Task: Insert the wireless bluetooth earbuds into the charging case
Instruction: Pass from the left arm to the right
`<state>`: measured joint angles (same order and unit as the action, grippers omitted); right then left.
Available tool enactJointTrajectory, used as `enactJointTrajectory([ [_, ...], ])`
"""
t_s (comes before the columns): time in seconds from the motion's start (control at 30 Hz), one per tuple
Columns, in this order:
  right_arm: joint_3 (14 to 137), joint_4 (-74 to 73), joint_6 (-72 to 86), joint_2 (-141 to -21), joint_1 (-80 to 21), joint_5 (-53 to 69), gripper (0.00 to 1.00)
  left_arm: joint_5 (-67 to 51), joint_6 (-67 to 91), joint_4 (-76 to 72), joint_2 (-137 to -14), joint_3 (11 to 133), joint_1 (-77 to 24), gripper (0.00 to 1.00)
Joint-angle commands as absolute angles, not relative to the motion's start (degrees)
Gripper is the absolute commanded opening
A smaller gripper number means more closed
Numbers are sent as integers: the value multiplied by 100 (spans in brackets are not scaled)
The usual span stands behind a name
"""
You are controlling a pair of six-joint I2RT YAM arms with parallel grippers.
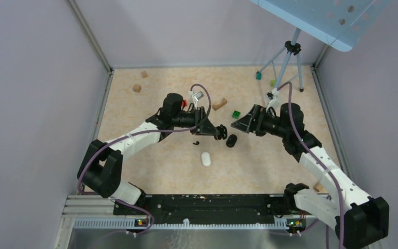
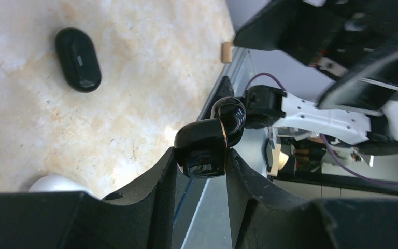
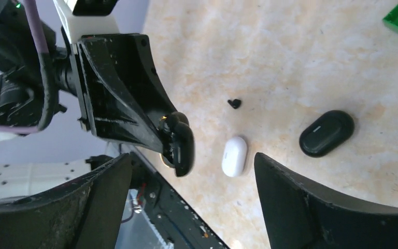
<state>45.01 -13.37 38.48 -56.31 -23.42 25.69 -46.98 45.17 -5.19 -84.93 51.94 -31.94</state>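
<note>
My left gripper [image 2: 201,155] is shut on a glossy black charging case [image 2: 207,141] with a thin gold seam, held above the table. The right wrist view shows this case [image 3: 182,148] hinged open between the left fingers. A small black earbud [image 3: 233,102] lies on the table, and the top view shows the earbud [image 1: 196,142] just below the left gripper [image 1: 221,131]. My right gripper [image 3: 193,174] stands wide open with nothing between its fingers. It faces the left gripper from the right, and its place in the top view is the right gripper [image 1: 237,124].
A matte black oval pod [image 1: 231,140] and a white oval pod [image 1: 205,158] lie on the table near the grippers. A green block [image 1: 236,114], wooden pieces [image 1: 219,104] and a tripod [image 1: 292,54] stand farther back. Walls close in both sides.
</note>
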Motion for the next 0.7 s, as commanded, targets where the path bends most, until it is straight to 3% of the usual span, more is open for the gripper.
enactJointTrajectory([
  [0.0, 3517, 1261, 5029, -5352, -1943, 4431, 85, -6001, 4160, -823, -8572, 5658, -3061, 16],
  [0.13, 2964, 2993, 5887, -5385, -1946, 4790, 86, -6391, 4242, -955, -8578, 5761, -3022, 14],
  [0.3, 2747, 3861, 6213, -5578, -1943, 4881, 84, -6782, 4831, -1544, -8666, 5721, -2996, 13],
  [0.5, 2552, 5017, 6745, -5972, -1950, 5185, 68, -6753, 5066, -1816, -8622, 5673, -2956, 13],
  [0.67, 2344, 5932, 7244, -6222, -1959, 5298, 64, -6685, 5851, -2860, -8592, 5285, -2934, 13],
])
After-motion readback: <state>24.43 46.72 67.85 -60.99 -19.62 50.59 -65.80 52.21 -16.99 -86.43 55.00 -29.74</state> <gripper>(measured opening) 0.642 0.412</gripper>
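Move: My left fingers already hold the open black case, and my empty, open right hand is about 7 cm away. From the right hand, this case lies some 7 cm to the left, 1 cm back and 3 cm lower; from the left hand, the right fingers are about 8 cm to the right, 2 cm ahead and 3 cm higher. The closed black case on the table lies roughly 3 cm ahead, 3 cm left and 20 cm below my right hand. With my left hand I lift the held case about 6 cm, easing back a little and levelling the fingers as I keep my grip. Meanwhile my right hand swings back, then up and left towards the case, roughly 6 cm in all, its wrist turning some 35 degrees so the fingers point left and nearly level; they narrow partway around the case's near end without visible contact. ##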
